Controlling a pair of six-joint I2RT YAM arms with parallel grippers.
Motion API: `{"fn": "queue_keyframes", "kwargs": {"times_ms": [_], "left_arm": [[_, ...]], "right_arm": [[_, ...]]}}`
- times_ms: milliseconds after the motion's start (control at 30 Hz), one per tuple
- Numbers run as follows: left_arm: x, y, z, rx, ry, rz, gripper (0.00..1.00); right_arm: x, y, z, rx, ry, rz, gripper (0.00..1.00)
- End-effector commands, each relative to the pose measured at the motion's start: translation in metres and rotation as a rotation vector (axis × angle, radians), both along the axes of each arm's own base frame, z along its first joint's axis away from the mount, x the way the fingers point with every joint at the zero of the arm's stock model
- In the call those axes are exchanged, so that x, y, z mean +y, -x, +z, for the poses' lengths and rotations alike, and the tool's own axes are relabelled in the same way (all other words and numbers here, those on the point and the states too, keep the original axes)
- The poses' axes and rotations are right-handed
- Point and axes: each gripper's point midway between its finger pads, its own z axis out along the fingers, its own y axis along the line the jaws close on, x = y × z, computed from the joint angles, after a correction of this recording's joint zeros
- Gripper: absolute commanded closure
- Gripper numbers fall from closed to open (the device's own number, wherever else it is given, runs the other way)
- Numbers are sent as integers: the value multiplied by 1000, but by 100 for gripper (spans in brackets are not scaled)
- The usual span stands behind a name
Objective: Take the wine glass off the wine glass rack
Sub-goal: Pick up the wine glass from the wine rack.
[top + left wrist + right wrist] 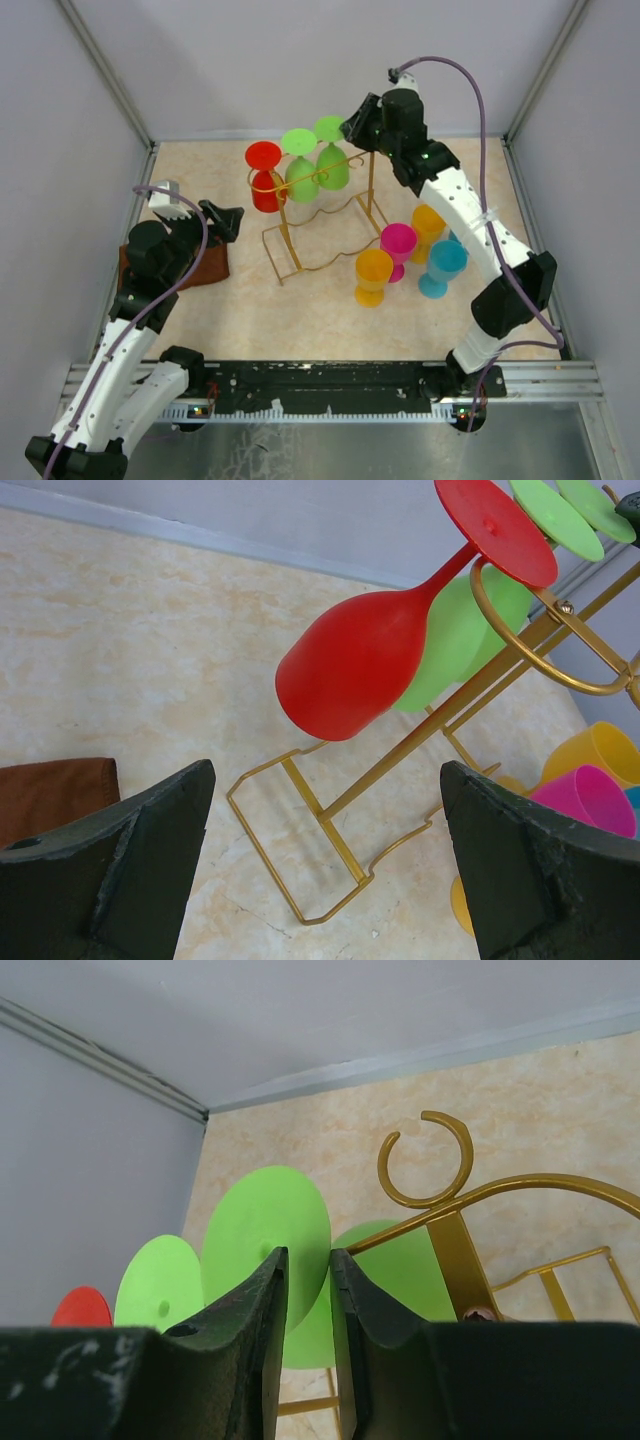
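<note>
The gold wine glass rack point(322, 214) stands at mid-table, and three upside-down glasses hang from its rails: a red one point(266, 190) and two green ones point(302, 180) point(333, 168). My right gripper point(353, 128) is up at the rack's far end, beside the foot of the rearmost green wine glass point(330, 128). In the right wrist view its jaws point(308, 1253) stand narrowly apart. That green foot point(250, 1220) fills the gap between them, and whether they touch it does not show. My left gripper point(327, 768) is wide open and holds nothing. It points at the rack base point(300, 860) from the left.
Several loose plastic glasses stand right of the rack: yellow point(373, 275), pink point(398, 245), orange point(428, 225) and blue point(443, 265). A brown cloth point(205, 268) lies under the left arm. White walls enclose the table on three sides.
</note>
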Motion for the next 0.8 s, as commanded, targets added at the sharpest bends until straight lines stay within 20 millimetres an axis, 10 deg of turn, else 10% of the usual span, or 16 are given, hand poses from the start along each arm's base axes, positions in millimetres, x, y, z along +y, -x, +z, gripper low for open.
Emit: {"fn": "queue_keyframes", "kwargs": {"times_ms": [0, 767], "left_arm": [[-2, 1, 5, -21, 13, -15, 1], [-2, -1, 7, -22, 6, -16, 1]], "right_arm": [[-4, 1, 12, -33, -43, -16, 77], [-15, 3, 44, -101, -268, -91, 100]]}}
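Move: The right green wine glass hangs upside down on the rack. Its middle is about 3 cm to the left of the right hand, 1 cm ahead and 8 cm below, its foot about level with the fingers. The left green glass hangs 9 cm left and 2 cm back, the red glass 16 cm left and 5 cm back, both about as low. The rack's right post top is 6 cm right, 4 cm back, 2 cm below. From the left hand, the right green glass lies about 17 cm ahead and 18 cm right. Keep the right hand almost in place at the right rim of the right green glass's foot and shut the fingers fully from about a quarter open, pinching the thin rim. Roll the wrist some 10 degrees as you go, its left side rising, and ease up about half a centimetre once the grip has closed. ##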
